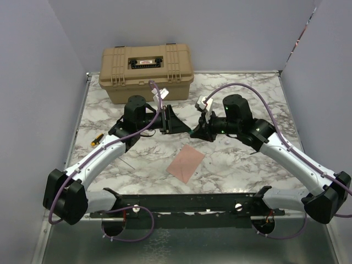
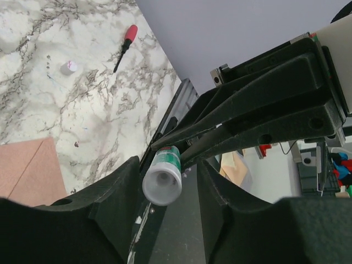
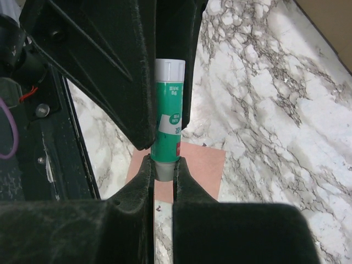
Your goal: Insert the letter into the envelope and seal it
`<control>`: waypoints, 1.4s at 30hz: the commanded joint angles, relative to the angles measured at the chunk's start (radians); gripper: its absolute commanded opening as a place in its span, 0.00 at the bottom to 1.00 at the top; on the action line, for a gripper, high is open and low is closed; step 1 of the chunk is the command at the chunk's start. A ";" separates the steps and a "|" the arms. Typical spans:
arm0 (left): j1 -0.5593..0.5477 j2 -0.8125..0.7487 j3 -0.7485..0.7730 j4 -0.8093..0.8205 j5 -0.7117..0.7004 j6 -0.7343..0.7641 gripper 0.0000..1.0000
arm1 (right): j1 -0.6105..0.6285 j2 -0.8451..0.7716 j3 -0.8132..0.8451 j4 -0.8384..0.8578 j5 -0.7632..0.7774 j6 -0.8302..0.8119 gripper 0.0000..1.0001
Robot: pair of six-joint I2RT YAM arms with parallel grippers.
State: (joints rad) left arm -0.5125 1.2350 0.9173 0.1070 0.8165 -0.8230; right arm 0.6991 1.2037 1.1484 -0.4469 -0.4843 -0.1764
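The pinkish-brown envelope (image 1: 186, 163) lies flat on the marble table in front of both grippers; it also shows in the left wrist view (image 2: 27, 170) and the right wrist view (image 3: 201, 165). No flap shows. The letter is not in view. My right gripper (image 1: 199, 132) (image 3: 163, 162) is shut on the grey base of a green glue stick (image 3: 168, 132) and holds it above the envelope. My left gripper (image 1: 181, 125) (image 2: 168, 170) is open. Its fingers flank the stick's white end (image 2: 162, 184), with a small gap on one side.
A tan toolbox (image 1: 146, 71) stands at the back of the table. A red-handled screwdriver (image 1: 97, 139) (image 2: 125, 47) lies near the right edge. A small white object (image 2: 68, 67) lies near it. A black rail (image 1: 187, 201) runs along the near edge.
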 commanded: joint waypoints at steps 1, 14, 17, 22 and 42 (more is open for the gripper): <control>0.002 0.025 -0.020 -0.003 0.049 -0.002 0.44 | 0.002 0.011 0.031 -0.048 -0.046 -0.046 0.00; -0.003 0.057 -0.029 0.014 0.092 0.001 0.27 | 0.003 0.043 0.060 -0.093 -0.061 -0.070 0.00; -0.003 0.056 -0.031 0.022 0.096 0.002 0.22 | 0.002 0.040 0.057 -0.097 -0.051 -0.073 0.00; -0.003 0.049 -0.040 0.047 0.099 0.007 0.00 | 0.002 0.087 0.112 -0.106 0.056 0.037 0.08; 0.041 -0.074 -0.147 0.017 -0.497 0.035 0.00 | -0.112 0.123 -0.051 -0.184 0.825 0.679 0.76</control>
State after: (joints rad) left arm -0.4740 1.1893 0.7971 0.1246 0.4305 -0.8101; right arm 0.6552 1.2285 1.1023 -0.4870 0.0822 0.3191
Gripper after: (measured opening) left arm 0.228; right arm 0.771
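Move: The glue stick, still pinched by the right fingers, lies lengthwise between the hands: its middle is about 2 cm right of the left hand point and some 3 cm left of the right one, about level with both. Beneath, the envelope's middle is about 5 cm back and 25 cm down from the left hand, straight in line sideways; the toolbox stands some 33 cm ahead, 18 cm left and 14 cm below that hand. With the hands sinking together by only 1.5 to 2 cm, the left fingers close from about half open around the free end of the glue stick and pinch it, while the right keeps its hold until that grip is made. Then the right fingers open wide and let go, and the hands part, both going about 6 cm forward and a few cm down: the right goes some 6.5 cm to its right and turns about 45 degrees clockwise, the left carries the stick some 4 cm left, turning about 25 degrees counter-clockwise. ##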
